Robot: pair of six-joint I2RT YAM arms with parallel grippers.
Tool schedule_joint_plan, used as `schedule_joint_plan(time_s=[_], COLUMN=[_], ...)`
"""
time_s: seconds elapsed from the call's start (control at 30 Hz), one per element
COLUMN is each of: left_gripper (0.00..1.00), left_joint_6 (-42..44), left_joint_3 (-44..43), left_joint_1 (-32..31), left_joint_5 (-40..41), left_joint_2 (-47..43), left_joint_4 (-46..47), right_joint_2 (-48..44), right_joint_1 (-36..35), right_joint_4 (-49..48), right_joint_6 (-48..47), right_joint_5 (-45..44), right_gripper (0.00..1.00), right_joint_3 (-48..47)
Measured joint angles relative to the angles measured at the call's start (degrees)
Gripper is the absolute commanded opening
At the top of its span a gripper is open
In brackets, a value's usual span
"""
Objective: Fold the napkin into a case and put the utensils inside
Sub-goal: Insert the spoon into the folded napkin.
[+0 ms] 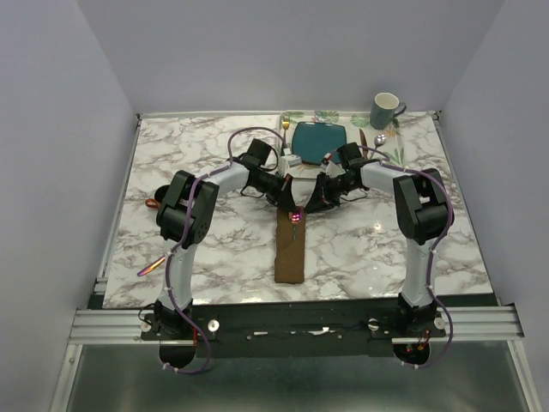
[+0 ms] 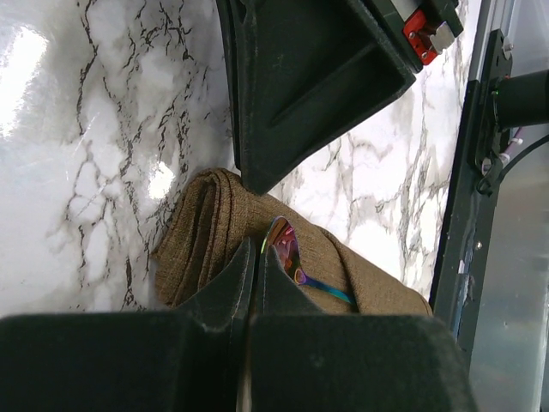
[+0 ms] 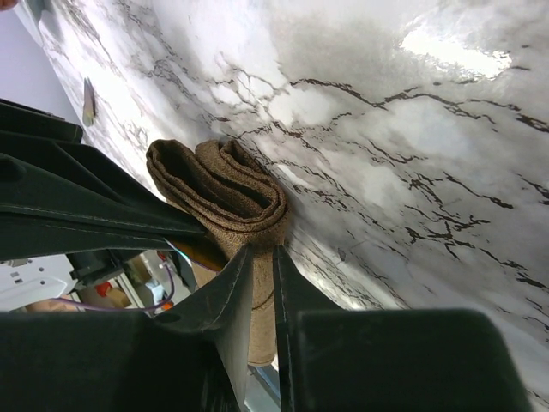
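The brown napkin (image 1: 290, 251) lies as a long narrow folded strip in the middle of the table. An iridescent utensil (image 1: 296, 216) shines at its far end and sits inside a fold of the cloth (image 2: 288, 251). My left gripper (image 1: 287, 200) comes in from the left. Its jaws (image 2: 254, 251) are pressed together on a layer of the napkin (image 2: 202, 232) beside that utensil. My right gripper (image 1: 314, 204) faces it from the right. Its fingers (image 3: 263, 254) stand narrow around the edge of the rolled napkin end (image 3: 225, 184). Another iridescent utensil (image 1: 153, 264) lies at the table's left edge.
A teal plate (image 1: 319, 142), a grey-green mug (image 1: 386, 110) and a spoon (image 1: 380, 137) stand on the leaf-printed placemat (image 1: 330, 116) at the back. A small orange object (image 1: 151, 202) lies at the left. The two grippers nearly touch over the napkin's far end.
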State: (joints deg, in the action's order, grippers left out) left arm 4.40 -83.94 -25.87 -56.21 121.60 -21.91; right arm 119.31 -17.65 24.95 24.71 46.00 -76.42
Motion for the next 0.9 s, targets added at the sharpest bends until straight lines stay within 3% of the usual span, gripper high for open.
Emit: schedule_joint_plan(time_s=[0.33,0.53,0.63,0.9], left_gripper=[0.02,0.29,0.42,0.52], left_joint_6=[-1.0,-1.7,-2.0,-1.3], left_joint_3=[0.6,0.6,0.4,0.5], left_joint_1=[-0.5,-1.3,-1.6,-0.4], left_joint_5=[0.0,0.7,1.9,6.3], left_joint_2=[0.0,-0.1,-0.5,-6.6], left_joint_4=[0.0,-0.2,-1.1,-4.6], right_joint_2=[0.0,0.0,-0.2,-5.0], right_joint_1=[0.0,-0.3,-0.3,-0.3], right_joint_4=[-0.1,0.0,0.1,3.7], right_joint_6=[0.3,0.2,-0.3,-5.5], right_joint_5=[0.0,0.0,-0.1,-3.7], right_gripper=[0.27,0.39,0.41,0.5], right_joint_3=[0.0,0.0,0.0,-0.5])
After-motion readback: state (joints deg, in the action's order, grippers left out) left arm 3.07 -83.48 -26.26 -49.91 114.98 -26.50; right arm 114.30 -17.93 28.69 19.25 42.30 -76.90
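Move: The pocket mouth that the spoon's handle already runs into lies about 7 cm back of the left hand point, 1 cm to its left and 1 cm lower; the bowl's middle is about 2 cm straight back, just below the closed fingertips. The teal plate is some 18 cm ahead and 6 cm right of that hand. From the right hand, at the folded napkin's far right corner, the pocket mouth lies about 7 cm back and 4 cm left, about 1 cm down. Ease the left gripper back about 1 cm, shut at the spoon bowl's far rim, to slide the spoon farther towards the pocket, while the right fingers stay at the napkin's far right corner. Then open the left fingers to about half and lift clear some 3 cm, drifting slightly left and forward; open the right fingers more and raise them about 2 cm off the corner, tips swinging downward a little. ##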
